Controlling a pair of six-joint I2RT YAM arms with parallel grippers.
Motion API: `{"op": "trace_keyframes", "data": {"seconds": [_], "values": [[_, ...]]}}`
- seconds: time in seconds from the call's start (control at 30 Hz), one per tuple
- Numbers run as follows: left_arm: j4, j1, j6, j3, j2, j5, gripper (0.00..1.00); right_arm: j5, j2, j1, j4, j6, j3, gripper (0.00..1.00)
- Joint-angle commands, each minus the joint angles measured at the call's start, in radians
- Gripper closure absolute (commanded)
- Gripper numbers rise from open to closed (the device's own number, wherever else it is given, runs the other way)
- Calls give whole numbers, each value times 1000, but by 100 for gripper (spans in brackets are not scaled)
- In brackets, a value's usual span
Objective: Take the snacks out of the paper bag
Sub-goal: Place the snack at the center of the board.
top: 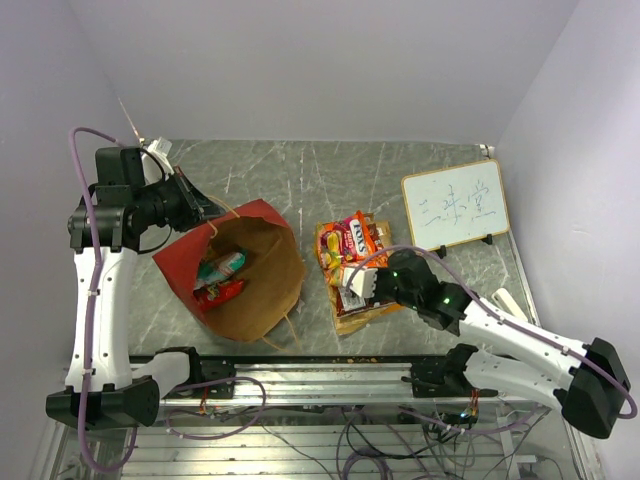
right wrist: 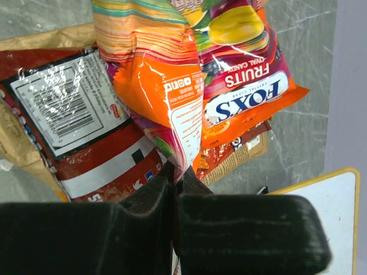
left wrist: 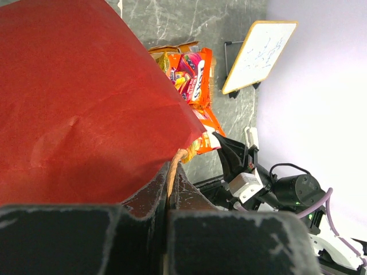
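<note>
The red paper bag (top: 240, 270) lies open on the table, its brown inside facing up. A teal packet (top: 220, 267) and a red packet (top: 220, 291) lie inside it. My left gripper (top: 210, 207) is shut on the bag's twine handle (left wrist: 173, 166) at the far rim; the red outside (left wrist: 74, 103) fills the left part of the left wrist view. A pile of snacks (top: 352, 262) lies right of the bag. My right gripper (top: 352, 285) is shut on the edge of an orange striped packet (right wrist: 160, 74), resting on the pile next to the orange Fox's packet (right wrist: 246, 97).
A white framed whiteboard (top: 455, 207) stands at the back right, also in the left wrist view (left wrist: 258, 54). A red-and-white packet with a barcode (right wrist: 69, 126) lies under the pile. The rail (top: 330, 372) runs along the table's near edge.
</note>
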Motion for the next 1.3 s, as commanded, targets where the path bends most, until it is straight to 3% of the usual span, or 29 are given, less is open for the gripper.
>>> {"op": "trace_keyframes", "data": {"seconds": [0.0,0.23,0.53,0.87,1.03,1.27], "values": [[-1,-5,-4,-7,-23,22,93,-5,-71,-7,-59,-19,-34,100],[4,-4,-8,-28,-29,23,93,-34,-98,-7,-143,-23,-75,99],[-2,-4,-11,-21,-30,11,93,-115,-32,-7,-265,-65,-28,66],[-31,-4,-4,7,-34,-14,93,-200,-123,-8,-474,-64,94,53],[-26,-5,-16,-20,-53,-25,93,-308,-185,-8,-293,126,153,37],[-25,-5,-49,-31,-66,-27,93,-556,-38,43,143,361,229,35]]}}
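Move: My right hand is pinching the end of the orange snack packet, which trails off to the left. The packet goes onto the near half of the snack pile, on the red-brown bag, about 6 cm back, 3 cm to the left and 8 cm below. The Fox's packet lies some 5 cm ahead and 7 cm left; the paper bag is about 33 cm left, almost level. From my left hand that spot is roughly 31 cm right, 8 cm back and far below. I draw my right hand back about 6 cm, slightly to the right, while sinking 4 to 5 cm over the red-brown bag, and open the fingers on the way so the orange packet is let go. Then I rise some 12 cm and swing left towards the paper bag, rolling the hand's left side up by nearly 30 degrees, fingers wide. My left hand keeps its pinch on the bag's handle. ##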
